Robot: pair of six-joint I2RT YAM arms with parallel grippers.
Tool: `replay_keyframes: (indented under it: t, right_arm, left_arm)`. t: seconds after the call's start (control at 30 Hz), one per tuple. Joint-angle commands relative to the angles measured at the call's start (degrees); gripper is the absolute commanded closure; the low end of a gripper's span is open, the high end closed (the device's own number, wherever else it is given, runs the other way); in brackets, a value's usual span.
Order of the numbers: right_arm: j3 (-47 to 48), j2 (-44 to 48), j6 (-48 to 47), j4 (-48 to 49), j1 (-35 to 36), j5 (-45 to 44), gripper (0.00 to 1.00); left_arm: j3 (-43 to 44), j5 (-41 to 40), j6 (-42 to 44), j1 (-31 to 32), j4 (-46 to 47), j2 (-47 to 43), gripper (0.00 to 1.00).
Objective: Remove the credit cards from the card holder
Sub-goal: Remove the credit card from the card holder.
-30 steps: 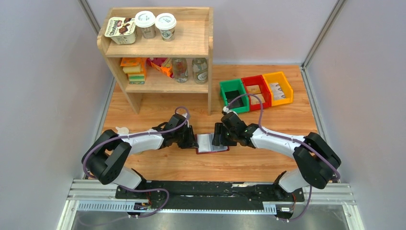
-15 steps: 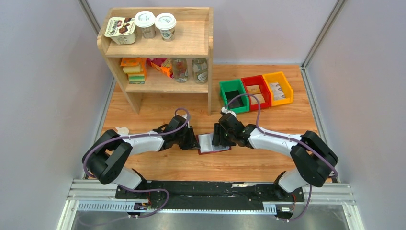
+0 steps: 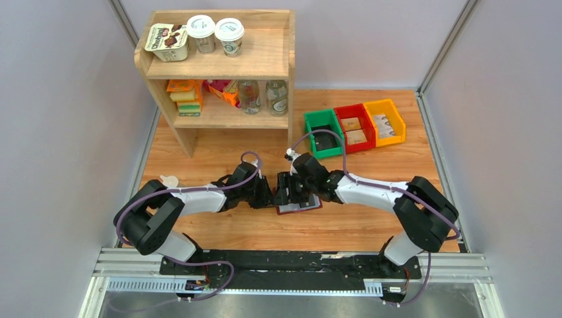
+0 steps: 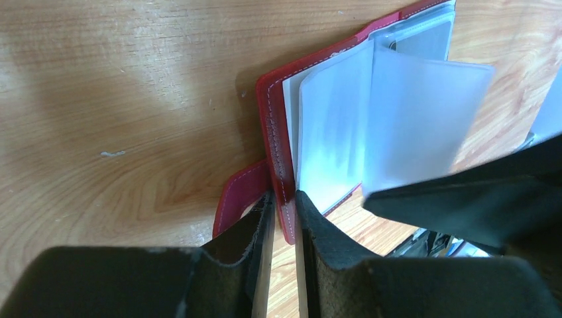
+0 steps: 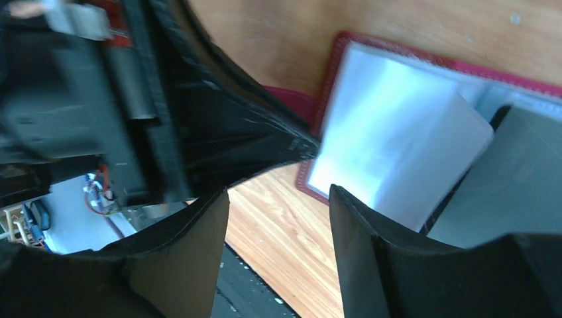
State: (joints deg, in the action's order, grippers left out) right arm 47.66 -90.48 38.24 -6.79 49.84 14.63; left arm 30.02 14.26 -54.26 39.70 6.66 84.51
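Note:
The dark-red card holder [image 3: 299,209] lies open on the table, its clear sleeves [image 4: 344,126] fanned up. My left gripper [image 4: 283,207] is shut on the left edge of the holder's red cover [image 4: 270,139], just beside the closing tab [image 4: 237,199]. My right gripper [image 5: 278,209] hangs open over the sleeves, one finger [image 5: 361,245] against a loose sleeve [image 5: 397,139]. A greyish credit card [image 4: 424,40] shows inside a far sleeve, and a grey face [image 5: 513,175] shows at the right of the right wrist view. In the top view the right gripper [image 3: 286,189] hides most of the holder.
A wooden shelf [image 3: 225,73] with cups, bottles and packets stands at the back left. Green [image 3: 311,129], red [image 3: 342,112] and yellow [image 3: 397,119] bins sit at the back right with small flat items inside. Both grippers stand nearly tip to tip.
My right gripper has slid left across the open holder toward the left gripper. The left gripper stays at the cover's edge and has closed slightly tighter.

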Motion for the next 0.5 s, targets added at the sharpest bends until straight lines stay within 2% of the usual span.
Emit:
replay_keyframes:
  t: [0.0, 0.1, 0.27, 0.37, 0.47]
  right_arm:
    - [6.21, 5.56, -5.18, -1.98, 0.17, 2.86, 0.39]
    - [8.58, 8.99, -8.17, -8.13, 0.17, -3.79, 0.35]
    - [8.95, 12.16, -8.71, -16.85, -1.15, -20.41, 0.2]
    - [7.1, 12.78, -7.48, -17.91, -3.17, -22.1, 0.12]
    - [4.99, 12.17, -6.86, -16.86, -4.05, -22.28, 0.1]
  left_arm:
    - [-0.93, -0.2, -0.76, 0.37, 0.82, 0.13, 0.75]
    - [-1.02, -0.11, -0.76, 0.37, 1.08, 0.3, 0.75]
    - [-1.02, -0.11, -0.76, 0.37, 1.34, 0.39, 0.75]
    - [-1.02, -0.11, -0.76, 0.37, 1.61, 0.57, 0.75]
    - [-1.02, 0.15, -0.76, 0.37, 1.69, 0.57, 0.75]
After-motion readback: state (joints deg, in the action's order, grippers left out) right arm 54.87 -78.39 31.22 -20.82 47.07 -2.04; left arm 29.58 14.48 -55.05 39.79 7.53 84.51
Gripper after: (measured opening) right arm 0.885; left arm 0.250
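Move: The credit card in the holder's right-hand pocket lies about 7 cm to the right of the right gripper, 3 cm ahead and 4 cm below. The loose clear sleeve page, half raised, is some 4 cm right, 2 cm ahead and 3 cm below. The shelf's nearest foot stands roughly 17 cm ahead and 2 cm right, the green bin 24 cm ahead and 13 cm right. From the left gripper the card is about 8 cm right and 2 cm ahead, nearly level. Lift the right gripper quickly off the open card holder, rising about 9 cm, then swing it right and forward some 5 cm each way, sinking slightly at the end. Open its fingers wider on the way and tilt them about 20 degrees to point farther forward. Keep the left gripper still, pinching the holder's near left corner. ##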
